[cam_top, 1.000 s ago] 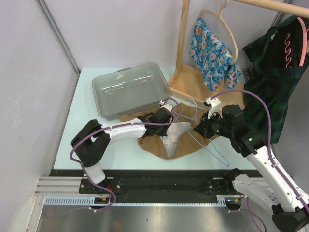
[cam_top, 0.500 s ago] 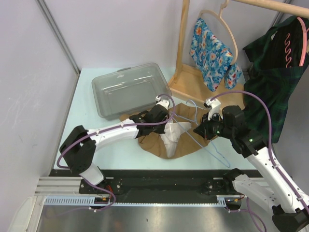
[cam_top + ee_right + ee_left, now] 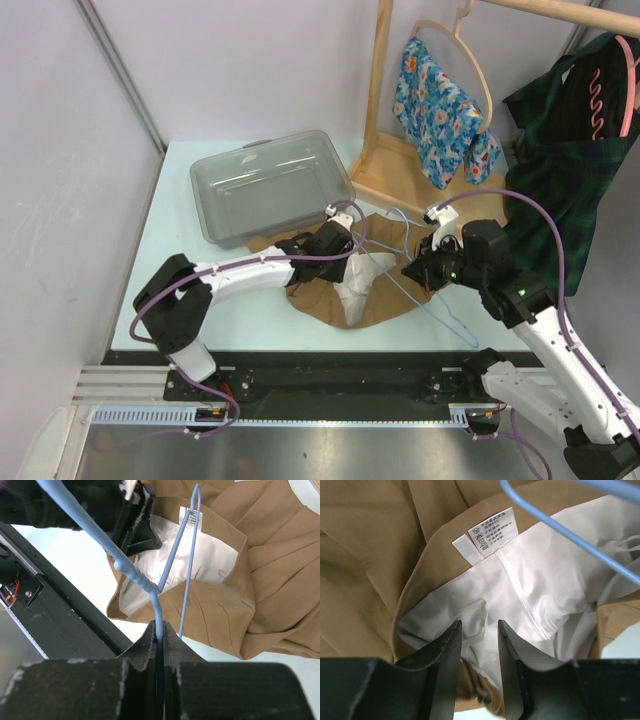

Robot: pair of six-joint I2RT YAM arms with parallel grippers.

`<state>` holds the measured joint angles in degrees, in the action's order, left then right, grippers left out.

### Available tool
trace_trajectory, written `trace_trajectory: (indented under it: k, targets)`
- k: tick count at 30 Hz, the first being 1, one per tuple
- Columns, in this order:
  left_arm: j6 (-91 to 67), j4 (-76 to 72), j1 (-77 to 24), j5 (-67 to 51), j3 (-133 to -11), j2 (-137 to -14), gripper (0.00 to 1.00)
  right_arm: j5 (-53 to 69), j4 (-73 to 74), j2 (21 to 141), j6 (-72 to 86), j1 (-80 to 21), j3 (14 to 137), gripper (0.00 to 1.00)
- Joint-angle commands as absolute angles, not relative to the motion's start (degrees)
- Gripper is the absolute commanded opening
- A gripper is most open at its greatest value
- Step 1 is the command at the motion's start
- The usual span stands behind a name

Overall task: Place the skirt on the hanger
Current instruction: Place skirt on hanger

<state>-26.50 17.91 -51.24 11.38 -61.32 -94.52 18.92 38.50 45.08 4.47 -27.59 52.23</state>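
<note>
The tan skirt lies crumpled on the table with its white lining turned up and its care label showing. My left gripper hovers over the waist opening, open, and white lining shows between and beyond its fingers. The blue wire hanger slants across the skirt. My right gripper is shut on the hanger at its neck just below the twist, right gripper. One hanger arm crosses above the lining.
A grey plastic bin stands behind the skirt. At the back right is a wooden rack with a floral garment on a wooden hanger and a dark plaid garment. The black front rail borders the table.
My left gripper has opened from shut and let go of the skirt's cloth, its arm shifting slightly. The right gripper and the hanger have stayed put.
</note>
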Motion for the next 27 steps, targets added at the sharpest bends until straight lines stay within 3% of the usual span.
trace_trajectory:
  k: [1, 15, 18, 24, 27]
  targets:
    - [-26.6, 15.7, -51.2, 10.7, -63.1, -96.8, 0.38, 19.6, 37.5, 43.9, 4.3, -27.4, 54.9, 0.0]
    - [-26.0, 15.3, -51.2, 10.7, -65.5, -99.6, 0.3, 19.2, 37.7, 43.9, 4.7, -27.4, 54.8, 0.0]
    - [-26.0, 15.2, -51.2, 10.2, -65.6, -100.0, 0.24, 19.0, 37.9, 43.6, 4.8, -27.5, 54.9, 0.0]
    - [-25.8, 15.7, -51.2, 10.4, -65.2, -99.8, 0.01, 18.9, 37.9, 43.3, 4.8, -27.4, 54.8, 0.0]
    - [-25.8, 16.4, -51.2, 11.1, -65.4, -98.3, 0.0, 18.8, 38.2, 43.1, 4.5, -27.4, 54.9, 0.0]
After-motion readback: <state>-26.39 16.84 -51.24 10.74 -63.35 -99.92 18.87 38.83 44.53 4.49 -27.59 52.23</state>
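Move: The brown skirt's white lining lies bunched under the left fingertips, its raised fold about 2 cm below and hardly 1 cm to their right. The care label on the waistband is some 5 cm ahead and 2 cm right of the hand. The blue hanger's middle is about 12 cm to the hand's right, level fore-and-aft and roughly 9 cm higher; from the right hand, the fold lies about 12 cm left, 5 cm ahead and 17 cm below. With its fingers part open, the left hand dips about 2.5 cm straight down onto the white lining just inside the skirt's waistband, then eases some 1 cm to the right, staying low, and shuts fully to pinch a thin fold of the lining between its fingertips. The right hand stays in place all the while, fingers shut on the blue hanger, holding it above the skirt opening, with no turn of either wrist worth naming. ##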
